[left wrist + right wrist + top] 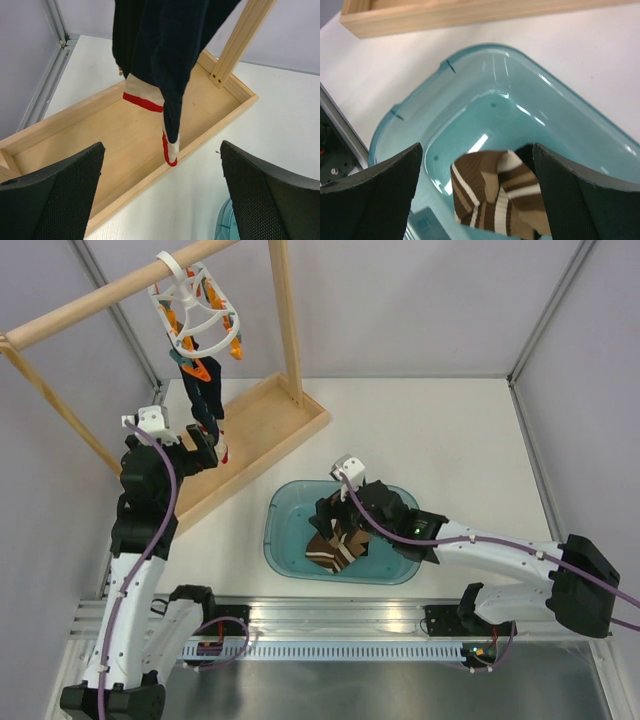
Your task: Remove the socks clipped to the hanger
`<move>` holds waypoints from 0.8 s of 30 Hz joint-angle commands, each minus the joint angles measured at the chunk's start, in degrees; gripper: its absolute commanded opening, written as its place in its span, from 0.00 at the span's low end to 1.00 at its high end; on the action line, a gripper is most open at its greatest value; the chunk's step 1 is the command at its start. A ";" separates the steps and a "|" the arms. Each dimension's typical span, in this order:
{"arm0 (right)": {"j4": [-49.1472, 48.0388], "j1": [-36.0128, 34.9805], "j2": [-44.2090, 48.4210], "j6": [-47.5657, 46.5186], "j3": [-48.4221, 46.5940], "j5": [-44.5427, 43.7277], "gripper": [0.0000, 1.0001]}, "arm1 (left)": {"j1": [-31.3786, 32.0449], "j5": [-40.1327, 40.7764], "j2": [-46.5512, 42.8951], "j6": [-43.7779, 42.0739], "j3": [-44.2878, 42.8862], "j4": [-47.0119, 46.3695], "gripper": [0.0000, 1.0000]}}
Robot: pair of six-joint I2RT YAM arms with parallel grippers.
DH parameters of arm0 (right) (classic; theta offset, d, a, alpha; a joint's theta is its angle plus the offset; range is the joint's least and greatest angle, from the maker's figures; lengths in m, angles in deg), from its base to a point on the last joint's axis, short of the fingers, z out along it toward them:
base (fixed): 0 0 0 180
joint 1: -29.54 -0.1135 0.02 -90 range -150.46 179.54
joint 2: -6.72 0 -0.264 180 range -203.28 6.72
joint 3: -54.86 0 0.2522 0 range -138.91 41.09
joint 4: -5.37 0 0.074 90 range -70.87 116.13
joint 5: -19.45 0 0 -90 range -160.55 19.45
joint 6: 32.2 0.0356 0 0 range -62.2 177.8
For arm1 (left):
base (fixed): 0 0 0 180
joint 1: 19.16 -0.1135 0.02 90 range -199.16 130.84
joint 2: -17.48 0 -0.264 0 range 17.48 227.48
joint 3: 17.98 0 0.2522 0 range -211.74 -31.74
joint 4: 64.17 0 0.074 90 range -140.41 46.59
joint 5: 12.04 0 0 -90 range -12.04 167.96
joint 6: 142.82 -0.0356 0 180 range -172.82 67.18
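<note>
The white ring hanger (195,302) with orange and teal clips hangs from the wooden pole. Dark navy socks (203,388) dangle from it, their red-and-white patches (143,96) low over the wooden tray. My left gripper (211,446) is open just below and in front of the sock tips (170,150), touching nothing; its fingers (55,195) stand wide apart. My right gripper (336,524) is open over the teal basin (390,565). A brown, tan and white striped sock (495,197) lies crumpled in the basin between its fingers (370,200), with a dark sock edge beside it.
The wooden rack has a slanted pole (100,298), an upright post (285,315) and a shallow tray base (265,430) at the back left. The basin's rim (420,85) sits near the table's front rail (330,608). Grey walls enclose the table.
</note>
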 commanded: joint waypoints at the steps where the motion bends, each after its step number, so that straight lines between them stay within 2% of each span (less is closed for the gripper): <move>1: -5.67 -0.10 -3.99 -3.89 -7.06 0.58 0.94 | -3.73 -4.38 0.32 1.59 -1.03 -1.04 1.00; 3: -8.30 0.33 -7.59 -5.03 -10.14 0.31 0.94 | -4.96 -5.18 0.41 2.21 -1.20 -1.30 1.00; 7: -18.83 2.00 -14.62 -6.09 -16.82 4.17 0.94 | -4.97 -1.41 -0.55 1.42 -0.94 -1.13 1.00; 9: -20.62 2.44 -20.33 -6.88 -23.47 6.02 0.94 | -4.88 -0.79 -0.64 1.07 -0.77 -1.13 1.00; 15: -23.78 2.36 -35.98 -8.20 -40.36 10.75 0.93 | -11.12 -3.42 1.55 2.74 -1.55 -1.56 1.00; 18: -25.80 2.18 -41.69 -7.85 -45.30 11.65 0.92 | -15.16 -6.41 3.66 4.93 -2.26 -1.74 1.00; 22: -27.04 0.95 -48.10 -8.55 -50.58 12.27 0.91 | -24.64 -19.99 5.94 12.56 -0.16 -6.03 1.00; 24: -26.95 -0.01 -49.61 -9.69 -53.12 12.18 0.91 | -28.43 -21.70 6.39 13.37 0.03 -6.22 1.00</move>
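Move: The right hand, empty over the tub, goes for the navy sock with the red-and-white cuff: its middle is about 19 cm ahead, 26 cm left and 15 cm above. The dropped striped sock lies 4 cm right of this hand, 1 cm back and 11 cm below; the tub's middle is 4 cm ahead, 5 cm right, 13 cm below. From the left hand, the navy sock hangs 8 cm ahead, level sideways, 7 cm up, with the hanger some 20 cm above that sock. The wide-open right hand sweeps about 22 cm left and 12 cm forward out of the tub area towards the lower end of the navy sock, climbing some 11 cm before dipping a couple of centimetres at the end, while its wrist tips the fingers up from slanting down to nearly level. Meanwhile the left hand, also open, slides about 9 cm left and slightly down, away from the sock towards the frame's left leg, turning some 15 degrees counter-clockwise; neither hand visibly touches anything. ##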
